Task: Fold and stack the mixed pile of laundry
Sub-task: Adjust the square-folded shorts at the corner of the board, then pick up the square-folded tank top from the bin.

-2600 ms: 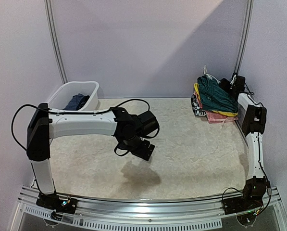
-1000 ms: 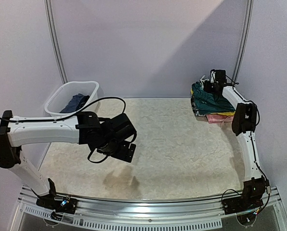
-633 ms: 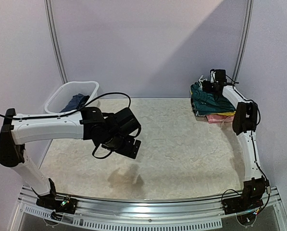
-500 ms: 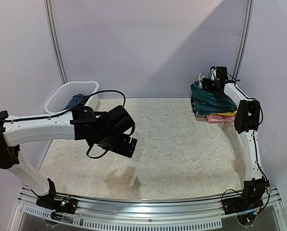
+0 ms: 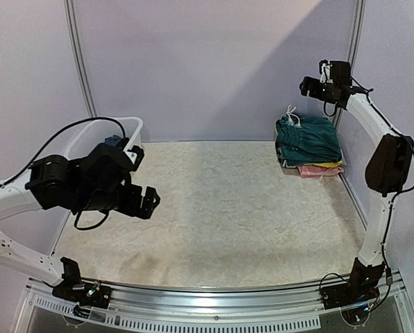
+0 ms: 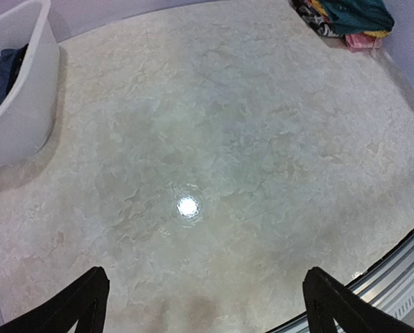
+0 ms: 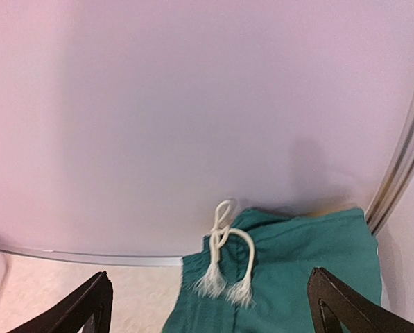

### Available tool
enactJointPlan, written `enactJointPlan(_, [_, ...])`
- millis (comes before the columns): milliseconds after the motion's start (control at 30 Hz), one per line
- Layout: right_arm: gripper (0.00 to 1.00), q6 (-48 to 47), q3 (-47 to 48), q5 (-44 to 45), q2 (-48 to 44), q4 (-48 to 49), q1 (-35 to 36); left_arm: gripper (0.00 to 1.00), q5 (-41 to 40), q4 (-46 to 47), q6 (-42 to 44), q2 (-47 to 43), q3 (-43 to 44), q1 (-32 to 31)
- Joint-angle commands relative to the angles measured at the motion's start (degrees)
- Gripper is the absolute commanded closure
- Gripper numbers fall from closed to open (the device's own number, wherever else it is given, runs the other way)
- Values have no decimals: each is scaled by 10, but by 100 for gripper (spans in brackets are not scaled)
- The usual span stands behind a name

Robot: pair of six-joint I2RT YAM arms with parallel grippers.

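A folded stack of garments [image 5: 309, 142] lies at the table's back right, against the wall. Dark teal shorts [image 7: 297, 270] top it, their white drawstring [image 7: 227, 267] hanging over the back edge. My right gripper [image 5: 313, 78] hovers high above the stack, open and empty; in the right wrist view its fingertips [image 7: 99, 284] frame the shorts from well above. A navy garment [image 5: 113, 144] lies in the white tub [image 5: 89, 135] at the back left. My left gripper [image 5: 143, 182] hangs open in the air just in front of the tub, holding nothing.
In the left wrist view the tub [image 6: 26, 104] is at the upper left and the stack [image 6: 345, 17] at the far top right. The table's metal front rail [image 6: 401, 277] runs along the lower right. Walls close in behind and to the right.
My right gripper has risen well above the stack. My left arm has swung back and to the left, toward the tub.
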Motion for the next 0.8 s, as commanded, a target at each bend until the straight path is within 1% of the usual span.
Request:
enactJointPlan(0, [1, 44, -84, 26, -92, -65, 39, 0, -45, -39, 30, -59, -3, 7])
enactJointPlan(100, [1, 60, -153, 61, -154, -86, 75, 0, -59, -55, 41, -86, 6, 9])
enactJointPlan(233, [1, 119, -210, 70, -216, -137, 105, 1, -73, -72, 47, -104, 16, 17])
enactJointPlan(333, [1, 184, -272, 56, -264, -163, 119, 0, -81, -77, 50, -98, 31, 34])
enactJointPlan(433, [1, 226, -335, 37, -306, -182, 127, 0, -74, -77, 64, -73, 59, 61])
enactJointPlan(600, [1, 223, -430, -3, -386, -196, 132, 0, -47, -81, 100, -9, 123, 112])
enactJointPlan(733, [1, 218, -494, -21, -439, -194, 132, 0, -22, -95, 128, 42, 178, 169])
enactJointPlan(767, [1, 215, -508, -28, -450, -190, 132, 0, -14, -94, 135, 53, 190, 192])
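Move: The right hand is already clear and empty. The folded shorts lie about 24 cm below it, roughly 2 cm ahead and 4 cm to its right. Their white drawstring is some 11 cm ahead and 3 cm left; the pink garment's edge pokes out about 8 cm back and 7 cm right. From the left hand, the navy garment lies about 40 cm ahead, 21 cm left and 15 cm below, the white basket around it centred some 2 cm farther left. With nothing touched, the open right hand draws back from above the shorts, about 24 cm towards its base, drifting left and sinking some 8 cm while tipping down nearly 30 degrees. Meanwhile the left hand, fingers wide open, rises and shifts left about 6 cm, then also reaches forward towards the basket. ##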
